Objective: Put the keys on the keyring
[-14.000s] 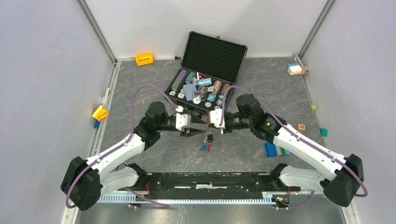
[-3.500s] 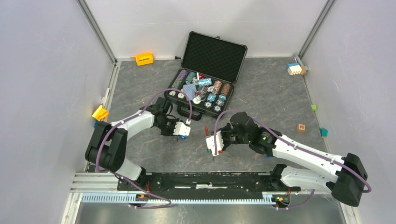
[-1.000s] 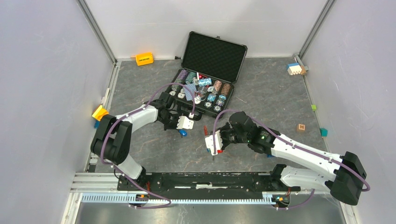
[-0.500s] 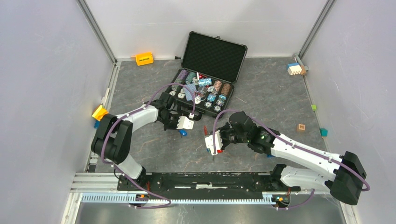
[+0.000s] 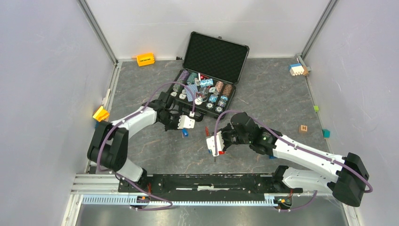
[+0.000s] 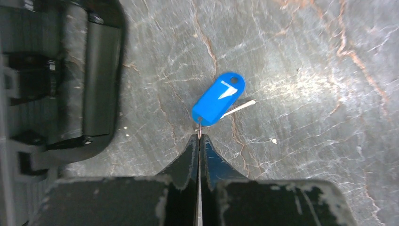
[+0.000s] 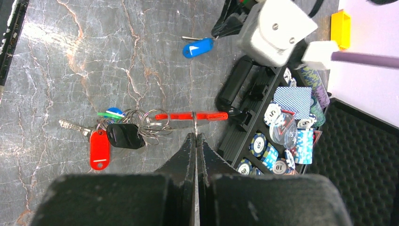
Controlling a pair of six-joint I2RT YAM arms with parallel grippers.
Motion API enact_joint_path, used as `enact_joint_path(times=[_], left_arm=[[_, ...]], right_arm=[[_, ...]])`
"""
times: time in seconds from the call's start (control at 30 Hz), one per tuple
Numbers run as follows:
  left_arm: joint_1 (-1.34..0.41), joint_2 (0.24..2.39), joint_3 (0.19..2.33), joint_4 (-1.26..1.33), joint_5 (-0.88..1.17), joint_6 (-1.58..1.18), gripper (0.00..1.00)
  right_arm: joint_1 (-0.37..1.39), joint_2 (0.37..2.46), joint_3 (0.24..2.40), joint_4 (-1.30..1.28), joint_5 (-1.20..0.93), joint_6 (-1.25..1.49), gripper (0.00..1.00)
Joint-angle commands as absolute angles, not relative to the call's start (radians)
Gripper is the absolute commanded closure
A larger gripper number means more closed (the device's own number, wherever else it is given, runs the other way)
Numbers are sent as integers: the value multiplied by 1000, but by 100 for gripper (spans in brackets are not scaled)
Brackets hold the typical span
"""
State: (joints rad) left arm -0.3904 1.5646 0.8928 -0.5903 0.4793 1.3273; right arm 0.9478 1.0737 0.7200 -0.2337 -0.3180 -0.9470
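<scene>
In the left wrist view a blue-capped key (image 6: pixel 219 99) lies on the grey stone floor, its metal blade pointing right. My left gripper (image 6: pixel 199 137) is shut on the thin wire loop at the cap's near end. From above, that gripper (image 5: pixel 185 127) sits just in front of the chip case, over the blue key (image 5: pixel 185 133). My right gripper (image 7: pixel 195 135) is shut on the thin ring of the keyring, whose long red fob (image 7: pixel 190 116) lies crosswise at the fingertips. From its rings hang a red-capped key (image 7: pixel 99 149), a black fob (image 7: pixel 124 135) and green and blue caps.
An open black case (image 5: pixel 207 94) of poker chips stands just behind both grippers, its handle (image 6: pixel 99 80) close behind the blue key. Loose blocks lie around: orange (image 5: pixel 145 59), yellow (image 5: pixel 100 113), blue and green (image 5: pixel 275 150), wooden (image 5: pixel 304 128).
My left gripper's jaws have closed on the blue key's loop, and the left arm has moved a long way down and across. The right arm and the keyring have come down a little.
</scene>
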Motion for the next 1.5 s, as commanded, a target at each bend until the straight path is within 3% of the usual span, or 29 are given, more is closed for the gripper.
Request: enact_joint_path(times=[0.0,0.47,0.73,1.07,1.27,1.47], left_arm=[[-397,1435,887,-610,601,1217,98],[-446,1052,796,-364,653,738,98],[-608,1065,903,-514,493,629,98],[-617,1012,993,-732,450,581,98],[-617,935,946,-659,577,453,98],[-618,1006,970,-570,759,283,98]], right_arm=[[945,1073,767,-238,-350,-926,100],[913,1119,888,-268,-509,-786,100],[905,1138,918,-242,-487,-727,100],[905,1140,960,-249,-375,-732,100],[905,1138,957,-186,-304,-680,100],[905,1153,959,-133,-207,-637,100]])
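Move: The left fingers pinch the ring of the blue-tagged key just above the table, its blue tag about 3 cm to their right, 2 cm back and 2 cm lower. From the left hand, the small rings on the keyring are roughly 12 cm back, 12 cm right and 9 cm up; the case handle is some 6 cm ahead, 4 cm right and level. From the right hand, the blue tag is about 7 cm ahead, 10 cm left and 14 cm below, while the small rings hang 4 cm back, 1 cm left and 3 cm below. Keeping its pinch, the left hand carries the blue-tagged key up about 19 cm, with some 10 cm back and 6 cm right on the way, swinging its fingers up from steeply down to point more level at the right hand, by some 35 degrees in all. The right hand keeps hold of the red-gripped keyring, first lifting, easing left and tipping slightly, then going forward while still rising, to end about 5 cm higher and a little farther forward, presenting the keyring to the key. ##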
